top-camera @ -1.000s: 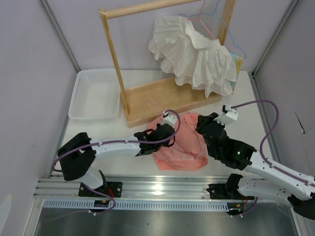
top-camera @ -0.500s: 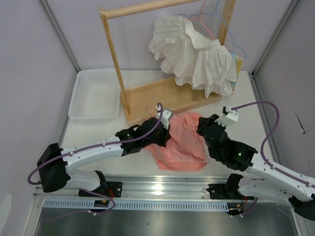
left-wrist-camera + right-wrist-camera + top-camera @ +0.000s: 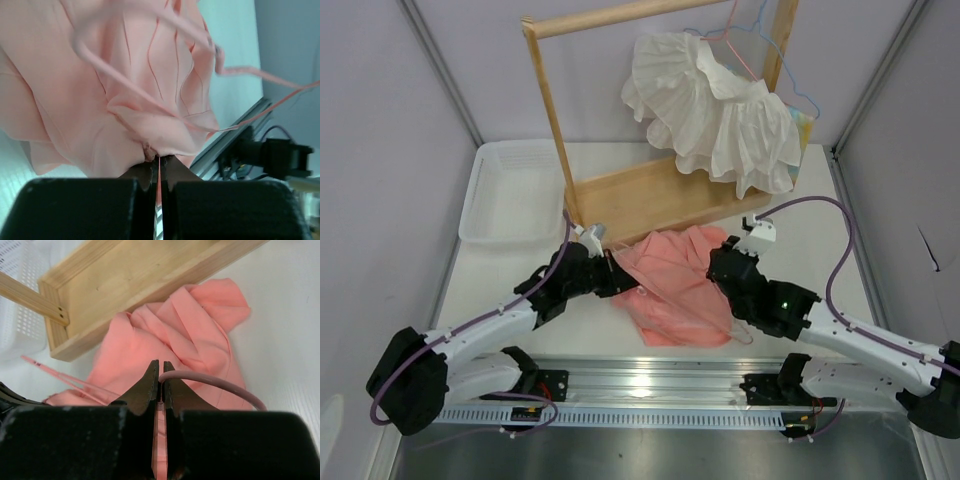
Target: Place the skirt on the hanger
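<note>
The salmon-pink skirt [image 3: 672, 285] lies crumpled on the table in front of the wooden rack. My left gripper [image 3: 612, 275] is at the skirt's left edge, shut on a fold of its cloth [image 3: 150, 147]. My right gripper [image 3: 714, 266] hovers over the skirt's right side, shut on the pale-pink wire of the hanger [image 3: 215, 382]. The wire curves away to the right from between the jaws. In the left wrist view the hanger [image 3: 100, 65] runs blurred across the pleated skirt [image 3: 75, 110]. More thin pink wire [image 3: 60, 374] shows left of the skirt in the right wrist view.
The wooden rack [image 3: 650, 195] stands behind the skirt, with a white ruffled garment [image 3: 715, 110] and a light-blue hanger [image 3: 802, 97] on its rail. A white perforated basket [image 3: 515, 190] sits at the back left. A metal rail [image 3: 650, 380] runs along the near edge.
My left gripper has drawn back to the left with the skirt's edge, spreading the cloth leftward. My right gripper has shifted slightly left and nearer, still holding the hanger wire.
</note>
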Robot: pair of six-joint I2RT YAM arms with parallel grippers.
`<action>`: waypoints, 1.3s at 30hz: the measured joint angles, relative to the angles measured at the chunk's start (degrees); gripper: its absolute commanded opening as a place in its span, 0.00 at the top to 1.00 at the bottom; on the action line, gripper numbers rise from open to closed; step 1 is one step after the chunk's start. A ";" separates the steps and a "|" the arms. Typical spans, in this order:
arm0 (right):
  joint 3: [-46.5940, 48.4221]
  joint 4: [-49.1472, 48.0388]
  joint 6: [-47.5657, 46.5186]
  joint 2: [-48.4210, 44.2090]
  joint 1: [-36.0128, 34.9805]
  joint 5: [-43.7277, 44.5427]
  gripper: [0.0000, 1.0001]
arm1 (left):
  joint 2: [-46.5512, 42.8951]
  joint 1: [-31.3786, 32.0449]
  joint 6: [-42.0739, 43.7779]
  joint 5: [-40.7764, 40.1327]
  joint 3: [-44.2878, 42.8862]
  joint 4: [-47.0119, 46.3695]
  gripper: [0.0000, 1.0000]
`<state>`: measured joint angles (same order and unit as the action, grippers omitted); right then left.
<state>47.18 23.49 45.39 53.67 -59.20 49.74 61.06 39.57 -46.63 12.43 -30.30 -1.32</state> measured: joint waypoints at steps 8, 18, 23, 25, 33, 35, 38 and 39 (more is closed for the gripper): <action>-0.09 1.11 -1.29 1.95 2.73 -2.95 1.00 | 1.25 -8.46 -14.67 6.93 9.16 -16.46 1.00; -4.68 0.46 -3.87 -6.91 3.19 -6.10 1.00 | 5.60 -12.55 -26.91 6.36 11.74 -23.52 1.00; -4.68 0.63 -4.13 -7.67 3.19 -7.26 1.00 | 7.04 -13.77 -30.53 2.16 11.54 -22.56 1.00; -4.68 0.83 -4.11 -7.43 3.19 -7.56 1.00 | 8.79 -13.88 -31.41 0.57 10.97 -20.94 1.00; -4.68 1.18 -4.11 -4.22 3.19 -9.14 1.00 | 12.55 -13.88 -31.82 -2.16 6.38 -15.80 1.00; -4.68 1.14 -4.11 -3.17 3.19 -9.53 1.00 | 12.85 -13.88 -31.30 -2.51 5.16 -14.49 1.00; -4.70 1.09 -4.11 -2.64 3.19 -10.10 1.00 | 12.94 -13.88 -29.49 -3.21 3.52 -11.91 1.00; -4.70 1.09 -4.11 -2.60 3.19 -10.23 1.00 | 12.94 -13.88 -28.79 -3.34 2.99 -10.99 1.00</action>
<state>42.48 24.58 41.28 51.07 -56.01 39.51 74.00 25.69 -75.42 9.08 -27.31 -12.32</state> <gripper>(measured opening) 0.047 0.004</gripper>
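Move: My left hand already pinches the edge of the skirt's waist. The hanger's left end lies about 6 cm ahead of it, 4 cm to its left and roughly 4 cm higher. The rack's near-left corner is some 7 cm ahead, 12 cm left and 8 cm below; the skirt's bulk sits level with it, 9 cm right and 8 cm down. From my right hand, which holds the hanger, the pinched edge is about 16 cm left, 4 cm back and 9 cm lower. Keeping the waist edge pinched, I carry it with my left hand about 8 cm forward and 5 cm left, sinking some 4 cm, towards the hanger's left end and the rack's near-left corner, while that wrist swings about 30 degrees counter-clockwise and tips down. My right hand keeps its grip on the hanger and, with a brief lift in between, lowers it nearly 4 cm overall. ##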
